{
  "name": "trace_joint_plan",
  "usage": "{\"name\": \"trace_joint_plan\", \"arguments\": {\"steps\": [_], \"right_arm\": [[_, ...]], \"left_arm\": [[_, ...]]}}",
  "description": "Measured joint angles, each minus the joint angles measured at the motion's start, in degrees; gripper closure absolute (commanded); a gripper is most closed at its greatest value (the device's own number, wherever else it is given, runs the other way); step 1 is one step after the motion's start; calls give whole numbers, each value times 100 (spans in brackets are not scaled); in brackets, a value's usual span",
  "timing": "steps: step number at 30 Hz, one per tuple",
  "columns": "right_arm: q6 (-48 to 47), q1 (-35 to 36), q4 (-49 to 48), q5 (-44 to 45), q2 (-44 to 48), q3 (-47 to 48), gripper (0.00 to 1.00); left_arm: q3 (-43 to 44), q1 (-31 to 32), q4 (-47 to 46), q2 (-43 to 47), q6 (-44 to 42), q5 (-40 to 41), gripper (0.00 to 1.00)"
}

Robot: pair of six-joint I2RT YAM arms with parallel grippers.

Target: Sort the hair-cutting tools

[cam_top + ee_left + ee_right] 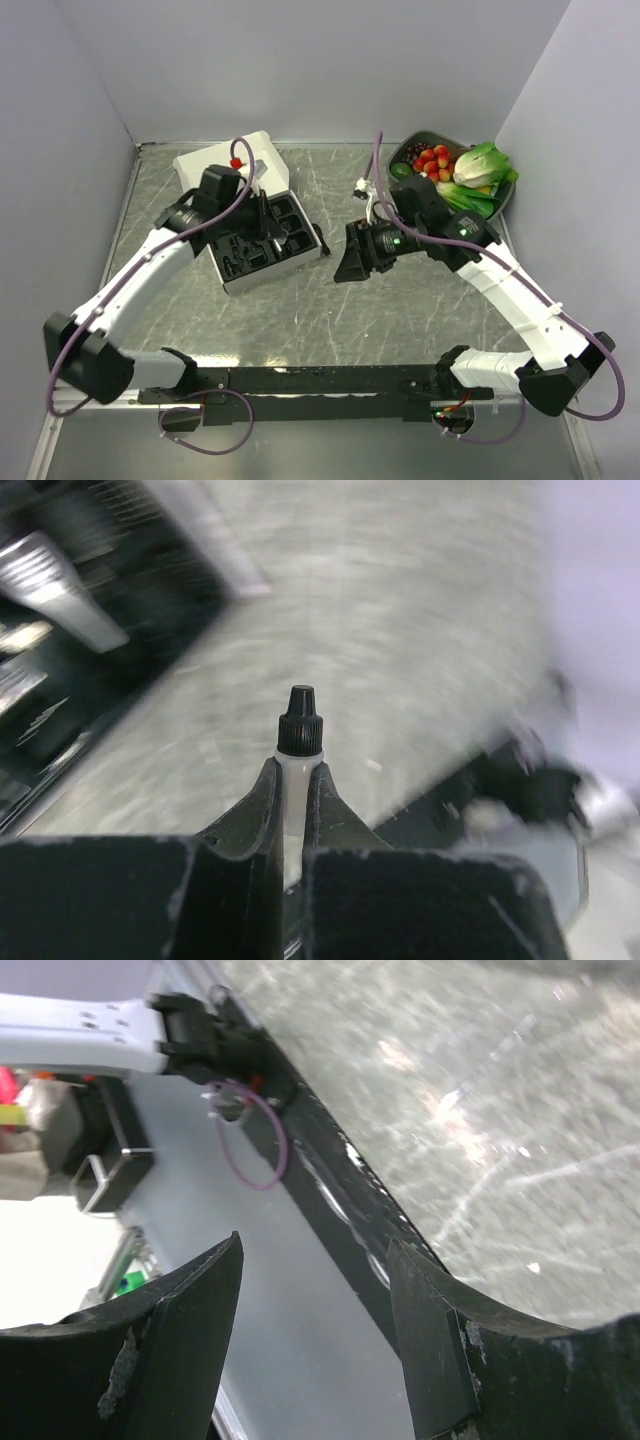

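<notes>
My left gripper (298, 766) is shut on a small white bottle with a ribbed black cap (299, 720), and the cap sticks out past the fingertips. In the top view the left gripper (264, 218) hangs over the black moulded tray (232, 270). The tray holds dark tools that I cannot tell apart. A silver part (55, 585) shows blurred in the tray at the upper left of the left wrist view. My right gripper (350, 265) stands open right of the tray. Nothing is between its fingers (430, 1320).
The open lid of the white box (205, 160) lies behind the tray at the back left. A dark bowl (507, 195) of vegetables and red fruit stands at the back right. The right wrist view shows the table's near edge, the black base bar (330, 1190) and a purple cable loop (250, 1145).
</notes>
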State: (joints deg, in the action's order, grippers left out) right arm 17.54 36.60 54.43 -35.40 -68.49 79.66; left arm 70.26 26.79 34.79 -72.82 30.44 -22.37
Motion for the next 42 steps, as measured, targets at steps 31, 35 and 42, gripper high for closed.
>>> {"name": "trace_joint_plan", "arguments": {"steps": [31, 35, 42], "right_arm": [[-238, 0, -299, 446, 684, -1427, 32], [-262, 0, -299, 446, 667, -1427, 32], [-267, 0, -299, 452, 647, -1427, 32]], "left_arm": [[-649, -46, 1674, -876, 2647, 4656, 99], [-791, -46, 1641, -916, 2645, 4736, 99], [-1021, -46, 1412, -1071, 2599, 4754, 95]]}}
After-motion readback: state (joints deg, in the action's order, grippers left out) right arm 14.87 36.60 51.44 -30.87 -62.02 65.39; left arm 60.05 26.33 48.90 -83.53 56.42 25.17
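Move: Holding the small black-capped bottle, the left hand has the empty bottle slot, in the tray's near left corner, about 14 cm to its left, 3 cm ahead and some 21 cm below. At much the same depth, the little brush lies about 4 cm ahead and 12 cm left, the black comb 5 cm ahead and 8 cm left, and the clipper 11 cm ahead and 3 cm left. From the empty right hand the slot is roughly 27 cm left, 12 cm ahead and 26 cm below. Sinking about 16 cm while swinging some 14 cm left, the left hand carries the pinched bottle over the tray to its near left corner, reaching slightly forward and then easing back. The wrist turns about 50 degrees counter-clockwise and tips until fingers and bottle point mostly down at the slot, fingers staying shut. The right hand, open and empty, lowers about 6 cm and then stays. ##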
